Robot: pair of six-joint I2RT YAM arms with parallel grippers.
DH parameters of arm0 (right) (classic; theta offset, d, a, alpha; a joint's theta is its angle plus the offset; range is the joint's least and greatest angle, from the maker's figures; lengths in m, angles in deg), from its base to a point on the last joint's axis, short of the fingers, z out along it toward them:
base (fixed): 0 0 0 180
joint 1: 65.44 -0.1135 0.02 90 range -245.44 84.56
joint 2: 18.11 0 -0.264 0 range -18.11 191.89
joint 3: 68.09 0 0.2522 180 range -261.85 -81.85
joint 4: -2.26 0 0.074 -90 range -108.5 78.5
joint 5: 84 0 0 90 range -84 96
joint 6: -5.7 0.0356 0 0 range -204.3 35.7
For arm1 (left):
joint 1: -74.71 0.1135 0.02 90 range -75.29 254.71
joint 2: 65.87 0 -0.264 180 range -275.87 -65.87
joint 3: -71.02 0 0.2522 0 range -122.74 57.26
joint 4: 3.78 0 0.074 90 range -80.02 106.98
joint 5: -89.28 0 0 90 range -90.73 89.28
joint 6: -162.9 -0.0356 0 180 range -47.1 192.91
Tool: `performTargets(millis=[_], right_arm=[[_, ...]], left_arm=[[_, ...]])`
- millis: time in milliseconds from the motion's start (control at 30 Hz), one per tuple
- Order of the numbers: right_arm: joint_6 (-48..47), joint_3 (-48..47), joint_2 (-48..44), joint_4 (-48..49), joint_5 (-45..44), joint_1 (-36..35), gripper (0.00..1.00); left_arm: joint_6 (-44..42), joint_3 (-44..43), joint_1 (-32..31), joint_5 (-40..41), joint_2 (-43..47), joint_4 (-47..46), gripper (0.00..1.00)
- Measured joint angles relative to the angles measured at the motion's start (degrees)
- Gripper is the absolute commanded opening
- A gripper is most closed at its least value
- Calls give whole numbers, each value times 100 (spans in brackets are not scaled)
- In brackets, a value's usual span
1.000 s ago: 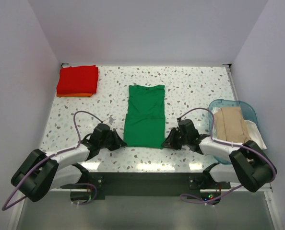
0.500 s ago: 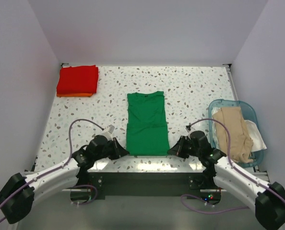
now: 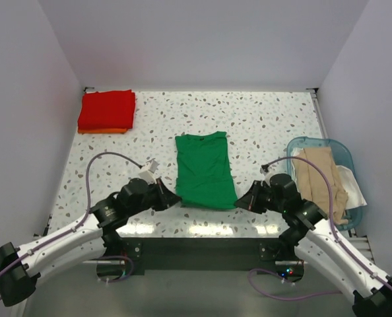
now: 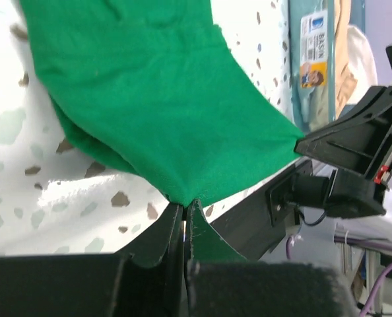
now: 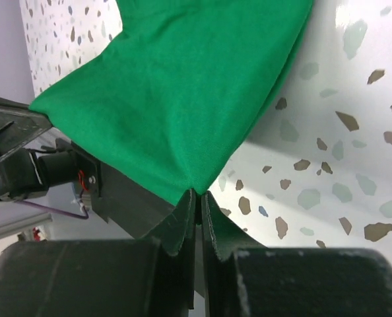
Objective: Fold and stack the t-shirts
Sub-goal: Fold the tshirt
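Observation:
The green t-shirt (image 3: 204,168) lies lengthwise in the middle of the speckled table, its near hem lifted off the surface. My left gripper (image 3: 176,200) is shut on the hem's left corner (image 4: 181,197). My right gripper (image 3: 239,203) is shut on the right corner (image 5: 197,188). The cloth stretches taut between them in both wrist views. A folded red t-shirt (image 3: 106,109) rests on an orange one (image 3: 102,131) at the far left corner. A beige t-shirt (image 3: 321,175) and a white one (image 3: 354,188) lie in the blue basket (image 3: 300,145).
The translucent blue basket stands at the table's right edge, close to my right arm. The table's near edge and black mounting bar (image 3: 202,247) lie just under the lifted hem. White walls enclose the table on three sides.
Both arms pulled back toward the near edge and the right gripper shut on the hem. Now both grippers have lifted the near hem and started carrying it up and forward.

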Motion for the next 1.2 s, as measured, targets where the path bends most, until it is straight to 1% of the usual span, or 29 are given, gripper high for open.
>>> performTargets(millis=[167, 300, 400, 467, 667, 867, 1067, 1200], right_arm=[[-258, -831, 542, -251, -326, 0, 2], [-455, -1482, 1139, -243, -564, 0, 1], [-586, -1873, 1722, -168, -669, 22, 1], [-658, -2076, 2116, -111, -717, 55, 1], [-835, -2721, 3128, 63, -726, 284, 1], [-953, -3388, 4216, 356, -531, 758, 0], [-994, -4068, 5331, 597, -107, 1298, 0], [-1025, -4913, 6304, 634, 190, 1593, 0]], left_arm=[[-144, -787, 2, 361, -542, 199, 0], [-249, -1248, 22, 634, -911, 326, 0], [-356, -1580, 149, 754, -1224, 393, 0], [-452, -1751, 352, 739, -1443, 389, 0], [-675, -2144, 1220, 385, -2249, 269, 0], [-826, -2667, 1635, -59, -3117, 37, 0], [-940, -3311, 2240, -599, -4135, -297, 0], [-964, -3969, 2645, -997, -5023, -452, 0]])
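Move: Both hands hold the green shirt's near hem some 11 cm above the table, with the collar edge as the place they take it to. The collar's middle lies about 30 cm ahead and 8 cm right of the left hand, and 30 cm ahead and 12 cm left of the right. The red stack is about 38 cm ahead and 34 cm left of the left hand; the basket is roughly 33 cm right and 9 cm ahead of the right. Keeping their shut grip on the two corners of the hem, both hands carry it up and forward, rising about 5 cm early, then sweep almost level over the shirt towards the collar, sinking slightly; the reach is roughly 23–25 cm. The left hand swings a little counter-clockwise and the right a little clockwise. ##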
